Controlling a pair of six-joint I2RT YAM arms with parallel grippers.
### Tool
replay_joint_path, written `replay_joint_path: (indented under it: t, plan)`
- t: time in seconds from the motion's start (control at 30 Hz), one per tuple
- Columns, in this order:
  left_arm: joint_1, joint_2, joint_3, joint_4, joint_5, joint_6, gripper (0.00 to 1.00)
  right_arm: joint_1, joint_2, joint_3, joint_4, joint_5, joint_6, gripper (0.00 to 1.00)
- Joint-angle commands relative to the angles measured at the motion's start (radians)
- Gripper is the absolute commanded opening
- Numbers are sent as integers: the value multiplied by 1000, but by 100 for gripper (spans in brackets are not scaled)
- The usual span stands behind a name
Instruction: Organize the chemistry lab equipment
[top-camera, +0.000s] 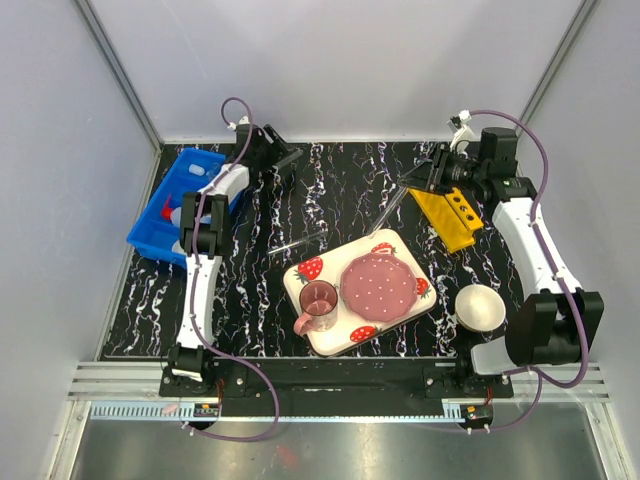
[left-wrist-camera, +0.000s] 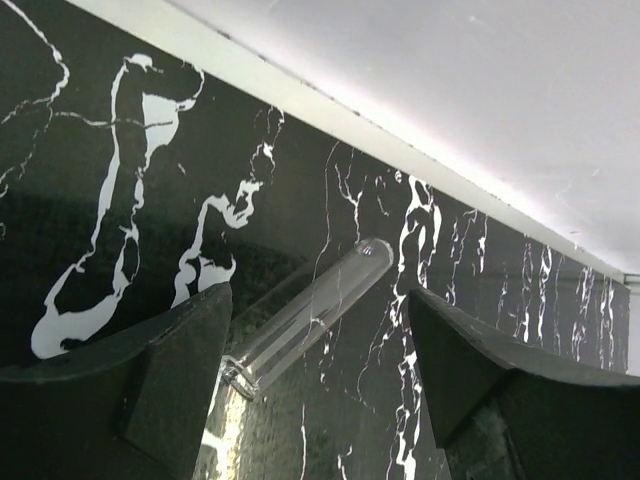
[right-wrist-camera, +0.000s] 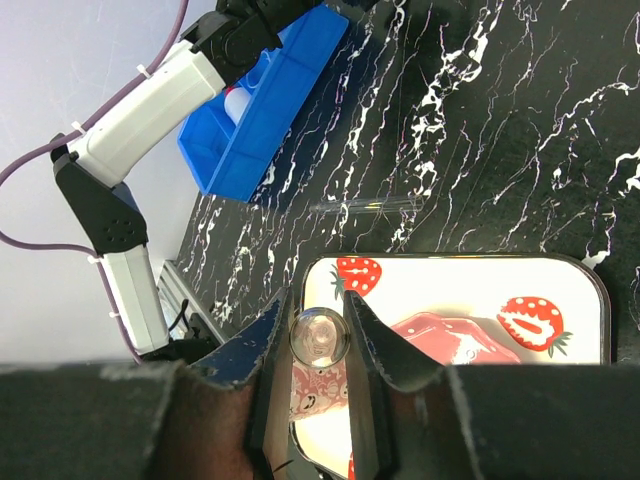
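My right gripper (top-camera: 433, 180) is shut on a thin clear glass tube (top-camera: 393, 208) and holds it above the table, left of the yellow holed rack (top-camera: 450, 215). In the right wrist view the tube's round end (right-wrist-camera: 320, 337) sits pinched between the fingers (right-wrist-camera: 372, 345). My left gripper (top-camera: 288, 158) is open at the table's far edge. A second glass tube (left-wrist-camera: 300, 320) lies on the table between its jaws, close to the left finger (left-wrist-camera: 190, 350). A third tube (top-camera: 295, 243) lies mid-table. A white squeeze bottle with a red spout (top-camera: 176, 212) lies in the blue bin (top-camera: 150, 235).
A strawberry-print tray (top-camera: 300, 285) with a pink plate (top-camera: 380, 285) and a pink cup (top-camera: 318, 300) stands at front centre. A white bowl (top-camera: 480, 306) stands to its right. The blue bin is at the left edge. White walls enclose the table.
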Motion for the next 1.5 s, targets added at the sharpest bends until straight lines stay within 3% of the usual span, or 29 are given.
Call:
replay_joint_path:
  t: [0.0, 0.53, 1.1, 1.47]
  plan:
    - [-1, -103, -37, -61, 31, 74, 77, 1, -65, -9, 42, -23, 11, 11]
    - [-32, -104, -58, -104, 152, 131, 77, -23, -111, -18, 25, 19, -48, 11]
    - [-46, -160, -147, -154, 220, 221, 77, -85, -137, 200, -168, 270, -303, 12]
    - [-53, -189, -204, -153, 260, 229, 77, -115, -195, 161, -182, 487, -478, 13]
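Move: A short glass tube lies practically at my open left fingers, about 1 cm ahead and 2 below; the blue bin is roughly 16 cm back and 22 to the left, the loose glass rod some 27 back and 3 right. My right hand already holds a longer glass tube. From that hand the yellow rack is about 15 cm ahead, 13 right and 22 below, the strawberry tray 8 back, 7 left and 25 below. I draw my left hand back about 7 cm and right 5, keeping it low and open and turning it some 20 degrees clockwise, so the left finger pushes the short tube along from its far-left side. After a slight lift, my right hand carries its tube about 10 cm right and 6 up, sideways towards the rack, swinging the fingers clockwise to point more forward while keeping their grip. ##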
